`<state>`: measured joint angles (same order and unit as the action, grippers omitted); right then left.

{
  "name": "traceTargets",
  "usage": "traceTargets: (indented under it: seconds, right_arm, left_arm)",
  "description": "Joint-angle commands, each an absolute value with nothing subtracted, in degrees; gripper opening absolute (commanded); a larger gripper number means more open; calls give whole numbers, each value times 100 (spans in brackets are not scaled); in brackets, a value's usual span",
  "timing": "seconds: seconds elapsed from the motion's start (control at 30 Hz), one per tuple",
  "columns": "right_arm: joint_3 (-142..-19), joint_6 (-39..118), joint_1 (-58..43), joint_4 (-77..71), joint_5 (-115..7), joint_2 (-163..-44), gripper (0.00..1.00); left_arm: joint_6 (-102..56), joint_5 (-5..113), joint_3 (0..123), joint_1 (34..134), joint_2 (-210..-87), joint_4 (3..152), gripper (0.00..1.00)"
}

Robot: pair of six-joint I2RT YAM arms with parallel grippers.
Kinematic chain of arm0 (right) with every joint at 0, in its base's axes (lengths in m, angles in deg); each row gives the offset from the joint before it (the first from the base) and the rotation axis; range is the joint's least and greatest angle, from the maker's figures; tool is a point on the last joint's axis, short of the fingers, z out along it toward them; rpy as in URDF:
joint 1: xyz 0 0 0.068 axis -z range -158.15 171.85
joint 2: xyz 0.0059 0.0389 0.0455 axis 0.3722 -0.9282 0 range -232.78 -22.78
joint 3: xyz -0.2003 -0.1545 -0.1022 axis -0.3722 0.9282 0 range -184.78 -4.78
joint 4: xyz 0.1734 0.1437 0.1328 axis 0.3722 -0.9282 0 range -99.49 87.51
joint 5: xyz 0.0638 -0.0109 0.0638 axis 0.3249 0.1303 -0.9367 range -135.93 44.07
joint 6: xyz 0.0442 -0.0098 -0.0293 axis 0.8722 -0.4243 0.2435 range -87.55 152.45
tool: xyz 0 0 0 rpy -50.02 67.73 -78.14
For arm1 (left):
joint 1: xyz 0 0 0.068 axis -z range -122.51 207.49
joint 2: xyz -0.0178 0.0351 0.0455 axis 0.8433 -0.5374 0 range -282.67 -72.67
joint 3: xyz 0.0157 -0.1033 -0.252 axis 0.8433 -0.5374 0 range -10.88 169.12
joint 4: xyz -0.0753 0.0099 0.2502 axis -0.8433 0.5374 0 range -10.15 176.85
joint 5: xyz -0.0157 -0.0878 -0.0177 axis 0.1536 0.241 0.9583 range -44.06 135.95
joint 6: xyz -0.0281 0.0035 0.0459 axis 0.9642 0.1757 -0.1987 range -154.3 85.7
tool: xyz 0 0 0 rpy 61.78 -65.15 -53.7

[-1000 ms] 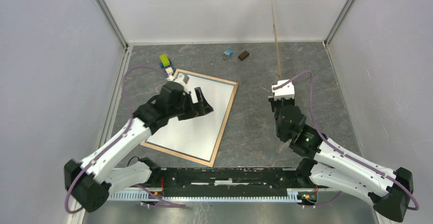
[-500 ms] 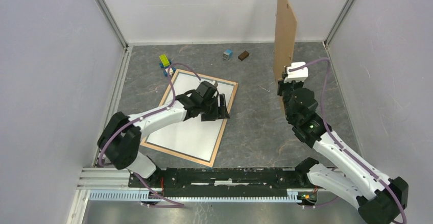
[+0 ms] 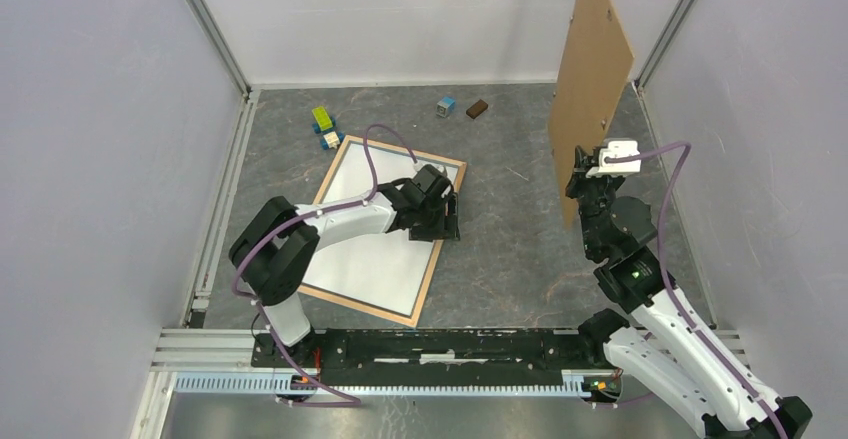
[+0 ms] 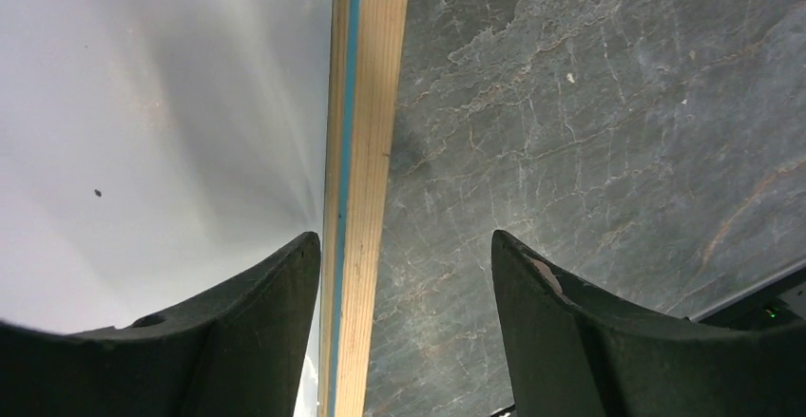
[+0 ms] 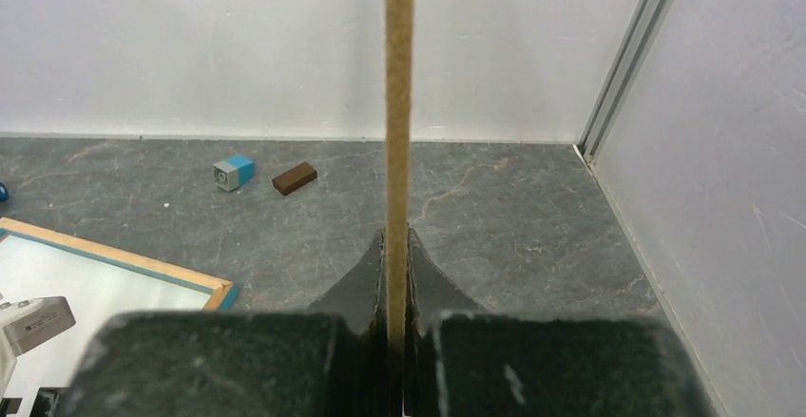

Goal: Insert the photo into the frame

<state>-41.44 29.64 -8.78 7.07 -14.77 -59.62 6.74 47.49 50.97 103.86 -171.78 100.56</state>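
The frame [image 3: 428,284] lies flat on the table with its light wood back up. The photo [image 3: 370,264] rests inside it, plain white side up. My left gripper [image 3: 447,221] hangs low over the frame's right rail, open. In the left wrist view that rail [image 4: 371,104], with a thin blue strip, runs between the jaws of the left gripper [image 4: 404,236]. One finger is over the photo [image 4: 162,123] and the other over bare table. My right gripper [image 3: 578,181] is shut on the near side edge of the brown backing board [image 3: 590,69]. It holds the board upright at the right.
Small blocks lie at the back: a green-yellow one [image 3: 322,117], a blue one [image 3: 328,140], a blue-grey cube [image 3: 446,106] and a brown block [image 3: 477,109]. White walls close in three sides. The arms' base rail [image 3: 440,344] runs along the near edge.
My left gripper has slid right across the photo to the frame's right rail, and its jaws have narrowed a little. My right arm has carried the board up and to the right, turning it.
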Motion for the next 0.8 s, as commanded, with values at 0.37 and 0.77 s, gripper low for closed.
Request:
traceTargets:
  seconds: [0.37,0.77]
  right_arm:
    - [-4186,3090,-800,1209,-1760,-5859,0]
    - [-4257,3161,-800,1099,-1767,-5803,0]
  left_arm:
    - [675,4846,5700,10576,-17673,9694,72]
    - [965,5579,7239,10788,-18739,9445,72]
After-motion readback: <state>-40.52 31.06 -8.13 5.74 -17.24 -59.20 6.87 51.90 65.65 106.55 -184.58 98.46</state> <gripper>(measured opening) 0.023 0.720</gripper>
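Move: The near stretch of the frame's right rail lies under the left hand's open fingers, about 1 cm left of the hand point and 3 cm below. The frame's middle is some 15 cm to the hand's left, level with it; the frame's far right corner is roughly 13 cm ahead and 4 cm right. From the raised right hand, still holding the brown board upright, that stretch lies about 26 cm left, 4 cm back and 31 cm below. With its inner finger against the inside of the frame's right rail, the left hand drags the frame to the right, first settling down about 1 cm, then travelling some 8 cm right and about 2 cm forward, faster towards the end. Fingers stay wide open without pinching, and the wrist turns clockwise only some 5 degrees. The right hand keeps its grip on the board, almost still. ##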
